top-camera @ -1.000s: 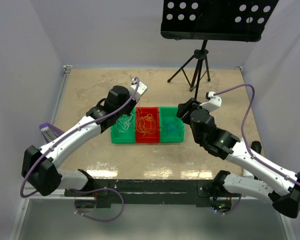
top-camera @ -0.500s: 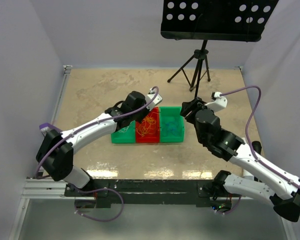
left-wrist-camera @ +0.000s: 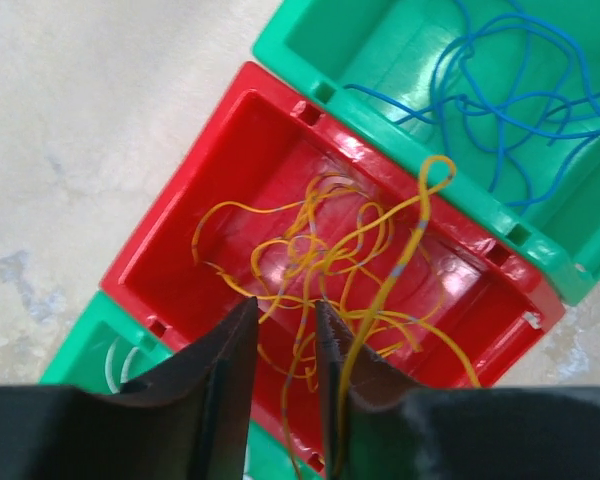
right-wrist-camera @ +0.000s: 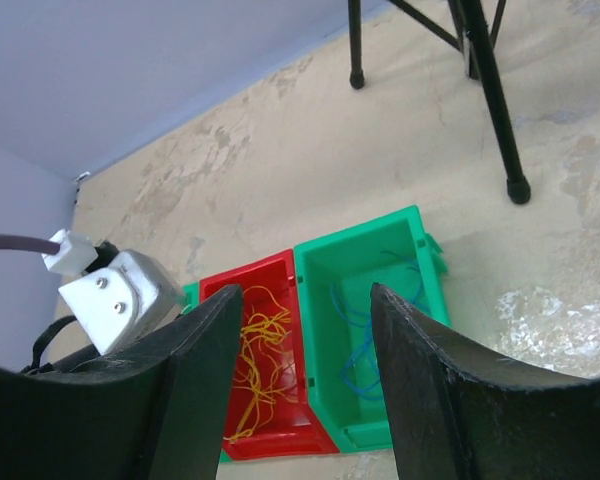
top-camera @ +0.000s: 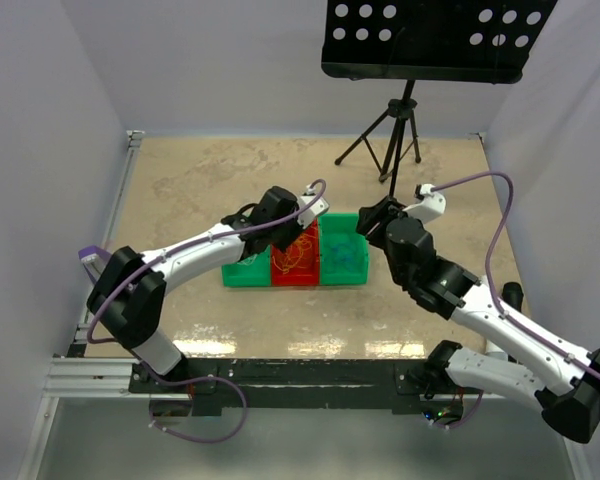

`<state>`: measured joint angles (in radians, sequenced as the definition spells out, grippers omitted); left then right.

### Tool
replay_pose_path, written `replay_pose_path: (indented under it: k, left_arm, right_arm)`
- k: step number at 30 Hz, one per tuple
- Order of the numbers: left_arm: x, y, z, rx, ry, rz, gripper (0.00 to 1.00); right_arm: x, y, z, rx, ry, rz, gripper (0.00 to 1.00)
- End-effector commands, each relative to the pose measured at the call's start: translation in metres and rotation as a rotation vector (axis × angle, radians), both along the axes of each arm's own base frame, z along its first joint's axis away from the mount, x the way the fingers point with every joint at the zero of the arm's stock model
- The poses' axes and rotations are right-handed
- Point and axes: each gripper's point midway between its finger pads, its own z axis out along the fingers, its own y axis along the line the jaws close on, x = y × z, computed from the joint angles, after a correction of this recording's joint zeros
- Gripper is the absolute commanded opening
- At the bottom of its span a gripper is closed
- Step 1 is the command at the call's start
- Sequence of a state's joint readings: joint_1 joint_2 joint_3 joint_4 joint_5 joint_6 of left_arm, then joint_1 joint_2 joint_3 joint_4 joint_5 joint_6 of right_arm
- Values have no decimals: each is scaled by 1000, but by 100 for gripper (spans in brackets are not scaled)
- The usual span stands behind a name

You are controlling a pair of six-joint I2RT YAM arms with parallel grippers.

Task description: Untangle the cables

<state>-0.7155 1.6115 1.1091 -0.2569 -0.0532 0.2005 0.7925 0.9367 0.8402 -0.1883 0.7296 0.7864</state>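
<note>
Three bins stand in a row. The red bin (top-camera: 294, 282) (left-wrist-camera: 170, 215) (right-wrist-camera: 280, 445) holds tangled orange-yellow cables (top-camera: 296, 250) (left-wrist-camera: 320, 240) (right-wrist-camera: 255, 360). The right green bin (top-camera: 344, 279) (left-wrist-camera: 380, 50) (right-wrist-camera: 365, 250) holds blue cables (top-camera: 342, 256) (left-wrist-camera: 500, 90) (right-wrist-camera: 365, 350). A whitish cable (left-wrist-camera: 120, 365) shows in the left green bin (top-camera: 242, 277). My left gripper (top-camera: 302, 232) (left-wrist-camera: 286, 305) hangs low over the red bin, jaws a narrow gap apart. One orange-yellow strand runs loose through that gap and a thicker one lies along the right finger's outer side. My right gripper (top-camera: 365, 222) (right-wrist-camera: 305, 295) is open and empty, above the right green bin's far corner.
A black tripod (top-camera: 395, 125) (right-wrist-camera: 518, 190) stands on the table behind the bins, carrying a perforated black plate (top-camera: 435, 40) overhead. The left arm's silver wrist block (right-wrist-camera: 120, 300) sits beside the red bin. Pale walls close in the left, right and back.
My left arm has swung right from the left green bin to over the red bin, and its jaws have parted slightly. The right arm has shifted only a little.
</note>
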Motion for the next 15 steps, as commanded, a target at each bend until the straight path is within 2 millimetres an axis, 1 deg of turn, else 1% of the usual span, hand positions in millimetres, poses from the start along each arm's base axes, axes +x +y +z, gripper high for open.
replay_pose_path:
  k: [1, 3, 4, 7, 9, 10, 12, 15]
  left_arm:
    - [-4, -20, 18, -73, 19, -77, 47]
    - [-9, -19, 25, -86, 17, -98, 71]
    - [-12, -18, 26, -83, 19, -105, 76]
    - [-17, -14, 34, -88, 14, -123, 84]
    - [-21, -13, 43, -95, 6, -139, 90]
    - [-22, -12, 47, -96, 2, -152, 93]
    - [-24, -9, 49, -86, 9, -167, 95]
    - [-24, -2, 46, -65, 15, -165, 95]
  right_arm:
    - [3, 26, -9, 49, -5, 106, 59]
    - [2, 36, -14, 51, -9, 153, 59]
    - [3, 39, -17, 48, -8, 166, 59]
    - [5, 42, -24, 27, 6, 177, 60]
    - [6, 45, -30, 12, 19, 184, 60]
    - [8, 48, -27, 21, 6, 191, 60]
    - [9, 54, -29, 20, 12, 211, 60]
    - [11, 68, -38, 24, 31, 264, 60]
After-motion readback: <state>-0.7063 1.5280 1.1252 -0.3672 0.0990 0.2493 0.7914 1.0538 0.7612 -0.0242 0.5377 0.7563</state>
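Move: My left hand, still with the yellow cable at its fingertips, hangs over the red box, whose middle is about 2 cm ahead, 2 cm right and 8 cm below. The green box with the blue cable is some 10 cm right of the red one, and the green box with the white cable about 10 cm left of it. From my right hand the red box lies roughly 15 cm left, 6 cm ahead and 24 cm down. I spread my left fingers wide and let go of the yellow cable over the red box, drawing that hand back about 3 cm and then lifting it some 2 cm, with a slight clockwise turn. Meanwhile my right hand, empty and half open, sweeps about 5 cm left and nearly as far down towards the red box, turning some 10 degrees counter-clockwise. ##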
